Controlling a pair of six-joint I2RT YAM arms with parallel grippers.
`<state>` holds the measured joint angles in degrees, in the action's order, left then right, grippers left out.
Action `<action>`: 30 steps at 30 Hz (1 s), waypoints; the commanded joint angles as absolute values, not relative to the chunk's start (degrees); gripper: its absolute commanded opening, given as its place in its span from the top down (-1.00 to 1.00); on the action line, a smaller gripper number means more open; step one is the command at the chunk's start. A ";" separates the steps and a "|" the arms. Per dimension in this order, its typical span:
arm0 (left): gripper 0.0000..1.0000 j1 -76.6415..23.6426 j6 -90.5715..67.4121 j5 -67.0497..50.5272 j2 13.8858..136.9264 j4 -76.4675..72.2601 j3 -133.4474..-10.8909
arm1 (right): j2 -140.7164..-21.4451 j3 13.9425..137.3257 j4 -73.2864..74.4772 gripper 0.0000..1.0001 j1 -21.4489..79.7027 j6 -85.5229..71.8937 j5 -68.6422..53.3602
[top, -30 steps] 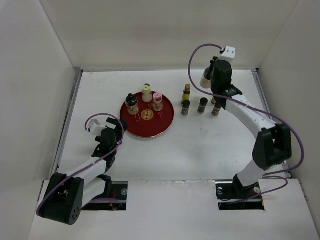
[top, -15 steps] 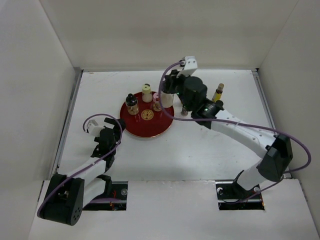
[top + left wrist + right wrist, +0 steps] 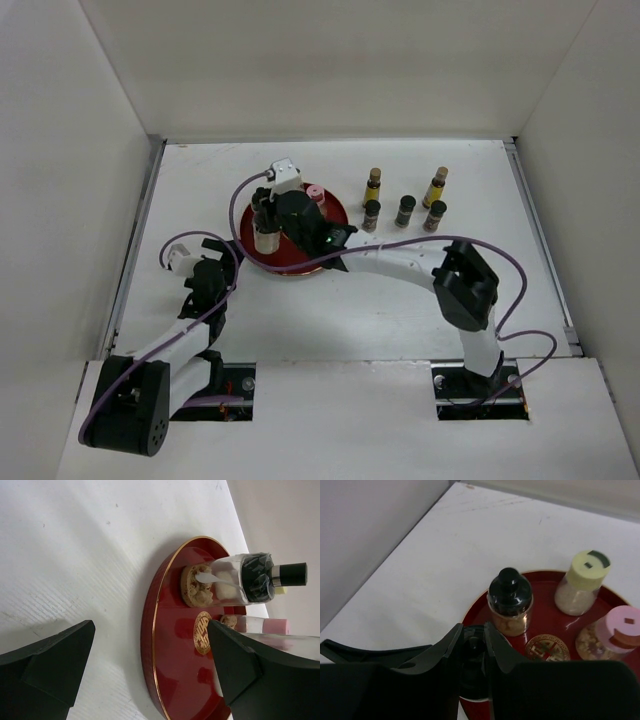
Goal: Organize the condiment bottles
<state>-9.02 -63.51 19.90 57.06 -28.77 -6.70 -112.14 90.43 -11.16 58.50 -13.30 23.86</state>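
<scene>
My right gripper (image 3: 474, 632) is shut on the black cap of a tan condiment bottle (image 3: 265, 238) and holds it upright over the front-left edge of the round red tray (image 3: 300, 262). On the tray (image 3: 547, 622) stand a black-capped jar (image 3: 510, 602), a cream-capped bottle (image 3: 582, 582) and a pink-capped one (image 3: 615, 632). To the right of the tray stand two slim yellow bottles (image 3: 373, 185) (image 3: 435, 186) and three short dark ones (image 3: 371, 215) (image 3: 405, 210) (image 3: 433, 216). My left gripper (image 3: 222, 262) is open and holds nothing, just left of the tray's rim (image 3: 152, 630).
White walls close in the table (image 3: 400, 290) on the left, back and right. The right arm (image 3: 400, 262) stretches across the middle of the table from its base at the front right.
My right arm has swung from the bottle group at the back right across to the tray's left side, carrying the black-capped bottle. The left arm shifted slightly.
</scene>
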 commanded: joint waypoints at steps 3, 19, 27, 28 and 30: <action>-1.00 -9.01 -64.25 18.63 55.72 -30.32 -6.24 | -115.92 95.01 -20.56 0.67 60.33 -13.36 28.30; -1.00 -9.18 -64.07 18.54 55.90 -30.32 -6.33 | -120.24 90.00 -28.04 -0.09 62.71 -13.89 32.96; -1.00 -9.01 -64.33 18.20 56.34 -30.32 -6.24 | -106.55 81.49 -28.47 -0.55 60.61 -13.45 30.50; -1.00 -9.09 -64.34 18.11 56.16 -30.32 -6.33 | -104.17 79.47 -28.65 -0.57 59.90 -13.53 30.15; -1.00 -9.36 -64.07 18.37 56.07 -30.50 -6.42 | -99.08 75.08 -28.83 -0.54 57.45 -13.88 29.62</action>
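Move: The right hand holds the black-capped bottle; its spot at the tray's near left edge is about 21 cm below the hand and 2 cm to its left. The dark-topped jar stands some 9 cm farther out than that spot, the yellow-capped bottle 15 cm farther out and 7 cm right of it, the pink-capped bottle 11 cm farther out and 12 cm right of it. From the left hand, that spot is roughly 11 cm to the right, 1 cm back and 5 cm lower. The right hand lowers the held bottle about 7 cm onto the tray, opens, then backs off up and right. ##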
